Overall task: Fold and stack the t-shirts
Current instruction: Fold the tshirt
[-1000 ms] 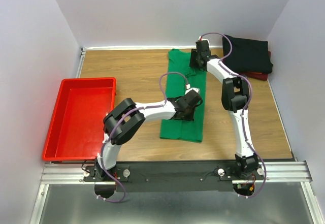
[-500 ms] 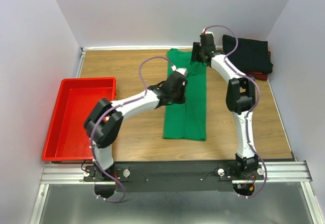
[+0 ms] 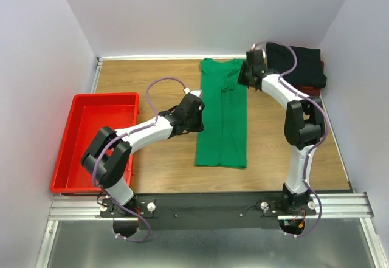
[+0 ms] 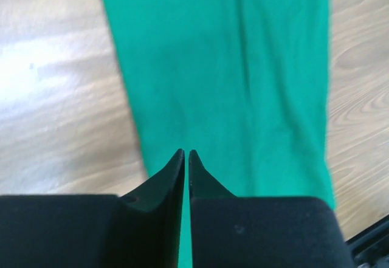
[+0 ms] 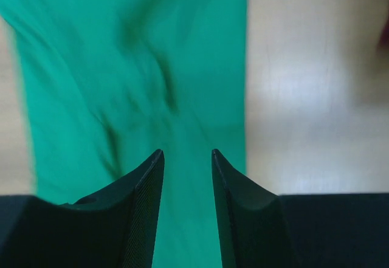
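The bright green t-shirt (image 3: 222,116) lies flat on the wooden table as a long narrow strip, its sides folded in. My left gripper (image 3: 196,117) hovers at the strip's left edge. In the left wrist view its tips (image 4: 186,152) are shut together, with nothing between them, over the green cloth (image 4: 231,67). My right gripper (image 3: 246,76) is at the strip's far right corner, open and empty above the green cloth (image 5: 121,67). The black t-shirt (image 3: 298,64) lies folded at the back right on top of the dark red t-shirt (image 3: 311,90).
A red plastic tray (image 3: 103,95) stands at the left side of the table. Grey walls close in the table on the left, back and right. Bare wood (image 3: 158,79) shows between the tray and the green shirt.
My left arm has drawn back leftward off the green shirt, and its jaws have stayed shut. The right gripper has shifted right to the shirt's edge. The shirt now lies flatter and straighter.
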Available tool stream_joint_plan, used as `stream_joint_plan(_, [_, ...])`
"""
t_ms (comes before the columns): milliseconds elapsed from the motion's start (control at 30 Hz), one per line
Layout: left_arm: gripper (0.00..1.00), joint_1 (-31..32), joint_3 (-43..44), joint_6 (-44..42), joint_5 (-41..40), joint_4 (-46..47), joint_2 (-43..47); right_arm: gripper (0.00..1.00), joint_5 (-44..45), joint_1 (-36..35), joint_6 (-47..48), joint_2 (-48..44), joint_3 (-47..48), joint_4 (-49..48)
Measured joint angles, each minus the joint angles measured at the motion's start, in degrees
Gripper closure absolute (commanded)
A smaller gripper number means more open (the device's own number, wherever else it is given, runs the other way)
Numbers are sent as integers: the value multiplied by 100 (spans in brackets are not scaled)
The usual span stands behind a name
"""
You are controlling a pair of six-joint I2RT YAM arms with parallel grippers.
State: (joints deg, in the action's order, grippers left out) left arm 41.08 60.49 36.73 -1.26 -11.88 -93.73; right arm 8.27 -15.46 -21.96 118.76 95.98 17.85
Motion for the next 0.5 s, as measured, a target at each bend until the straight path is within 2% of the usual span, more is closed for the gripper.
stream_joint_plan(67, [77,-9,-275,39,2,24,138,55,-22,-35,-160,-177,-654,48])
stream_joint_plan(167, [75,-11,-643,74,90,114,348,55,-20,-199,-422,-660,-1729,225])
stream_joint_plan(300, [72,-20,-1008,72,271,293,463,55,-50,-575,-721,-1882,-3060,302])
stream_joint_plan(333, [68,-20,-1128,68,343,345,483,55,-98,-654,-811,-2345,-3447,262])
stream_joint_plan(500, [60,0,-1635,83,632,472,535,54,-291,-662,-1130,-3980,-4623,321])
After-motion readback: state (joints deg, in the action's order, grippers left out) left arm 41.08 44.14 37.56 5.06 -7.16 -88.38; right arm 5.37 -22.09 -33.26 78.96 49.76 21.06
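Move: The left hand's target, the green t-shirt's near left corner, lies about 12 cm back, 3 cm to its left and 7 cm below; the shirt's near right corner is 12 cm back and 17 cm right. From the right hand, that near right corner is roughly 35 cm back, 1 cm right and 9 cm below. The black folded stack stands some 9 cm ahead and 21 cm right of the right hand, 6 cm below. Both empty hands head back towards the near hem. The right runs about 22 cm back along the shirt's right side, dipping some 7 cm before climbing most of that again, its wrist tipping down a little and its half-open fingers unchanged. The left goes back about 7 cm while sinking nearly as far and easing left, fingers parting, to come in low at the shirt's left edge. ##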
